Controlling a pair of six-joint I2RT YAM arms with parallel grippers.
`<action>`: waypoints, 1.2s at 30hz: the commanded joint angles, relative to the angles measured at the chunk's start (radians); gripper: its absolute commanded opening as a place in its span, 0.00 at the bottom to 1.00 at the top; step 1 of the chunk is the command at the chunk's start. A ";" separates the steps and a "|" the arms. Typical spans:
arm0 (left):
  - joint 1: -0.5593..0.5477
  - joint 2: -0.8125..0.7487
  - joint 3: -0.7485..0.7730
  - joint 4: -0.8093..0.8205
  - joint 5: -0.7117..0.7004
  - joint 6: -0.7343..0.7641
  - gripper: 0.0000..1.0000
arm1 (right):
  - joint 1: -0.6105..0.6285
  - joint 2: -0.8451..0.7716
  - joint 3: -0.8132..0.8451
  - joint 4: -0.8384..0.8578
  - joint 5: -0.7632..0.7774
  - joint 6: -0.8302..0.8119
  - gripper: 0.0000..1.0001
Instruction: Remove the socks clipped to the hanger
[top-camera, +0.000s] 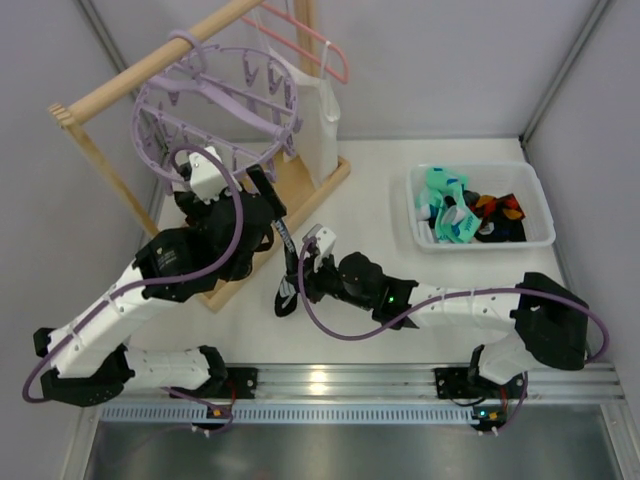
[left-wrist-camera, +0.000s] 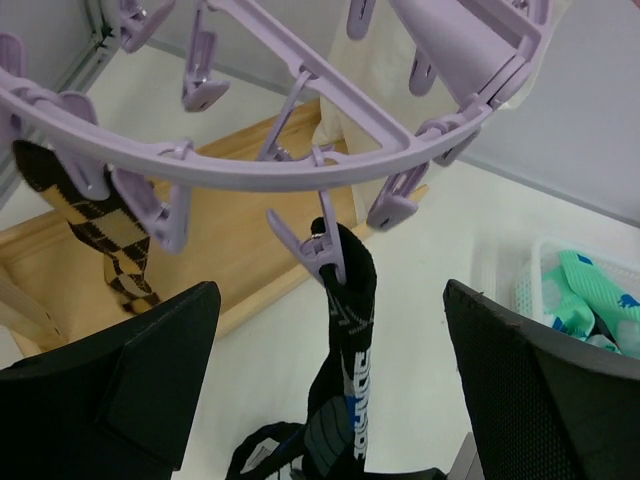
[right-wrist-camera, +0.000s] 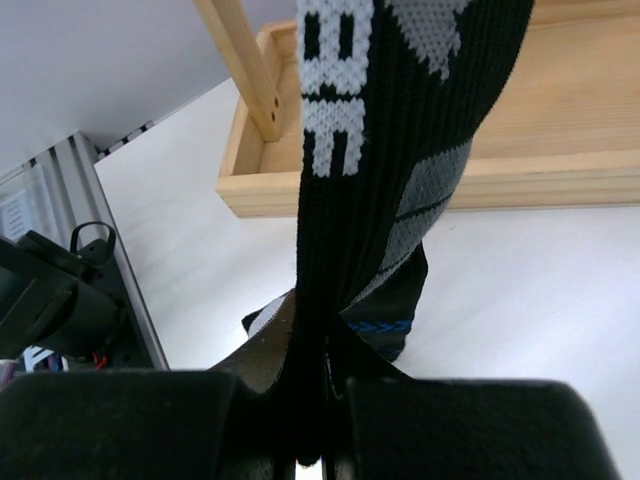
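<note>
The round lavender hanger (top-camera: 215, 100) hangs from the wooden rail. One of its clips (left-wrist-camera: 325, 250) holds the top of a black sock (left-wrist-camera: 350, 340) with white lettering, which hangs down taut. My left gripper (left-wrist-camera: 335, 400) is open, its wide fingers (left-wrist-camera: 130, 390) on either side of that sock just below the clip, not touching it. My right gripper (right-wrist-camera: 320, 420) is shut on the lower part of the same black sock (right-wrist-camera: 380, 130), seen in the top view as the sock (top-camera: 285, 290) trailing below the gripper (top-camera: 298, 262). A brown checked sock (left-wrist-camera: 110, 235) hangs clipped at the ring's left.
A white basket (top-camera: 535, 205) at the right holds mint-green and black socks (top-camera: 470, 212). The wooden rail frame (top-camera: 150, 65) stands on a wooden base (top-camera: 300, 185). A long white cloth (top-camera: 320, 120) and a thin pink coat hanger (top-camera: 310, 40) hang behind the lavender ring.
</note>
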 joint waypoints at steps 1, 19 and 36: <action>0.001 0.035 0.025 0.039 -0.059 0.006 0.96 | -0.014 -0.040 -0.002 0.020 -0.061 0.034 0.00; 0.168 0.144 0.024 0.048 -0.075 -0.006 0.75 | -0.015 -0.043 0.007 0.022 -0.093 0.045 0.00; 0.270 0.171 -0.021 0.185 -0.021 0.110 0.31 | -0.011 -0.033 0.006 0.034 -0.141 0.061 0.00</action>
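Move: The clip holding the black lettered sock is about 7 cm ahead of the left hand, 2 cm to its left and 3 cm lower, with the hanger's near rim passing just above it. The chequered sock hangs some 17 cm to the left hand's left, about 8 cm ahead and 8 cm lower. From the right hand, already pinching the lettered sock, the clip is roughly 12 cm ahead, 5 cm left and 18 cm up. The left fingers close from wide open to about a third, taking the clip's two handles between their tips under the hanger rim and squeezing them. To get there the hand reaches forward about 7 cm, sinking some 4 cm and easing a little left, while turning about 15 degrees counter-clockwise. The right hand keeps its pinch on the sock, drawing back roughly 2 cm. ##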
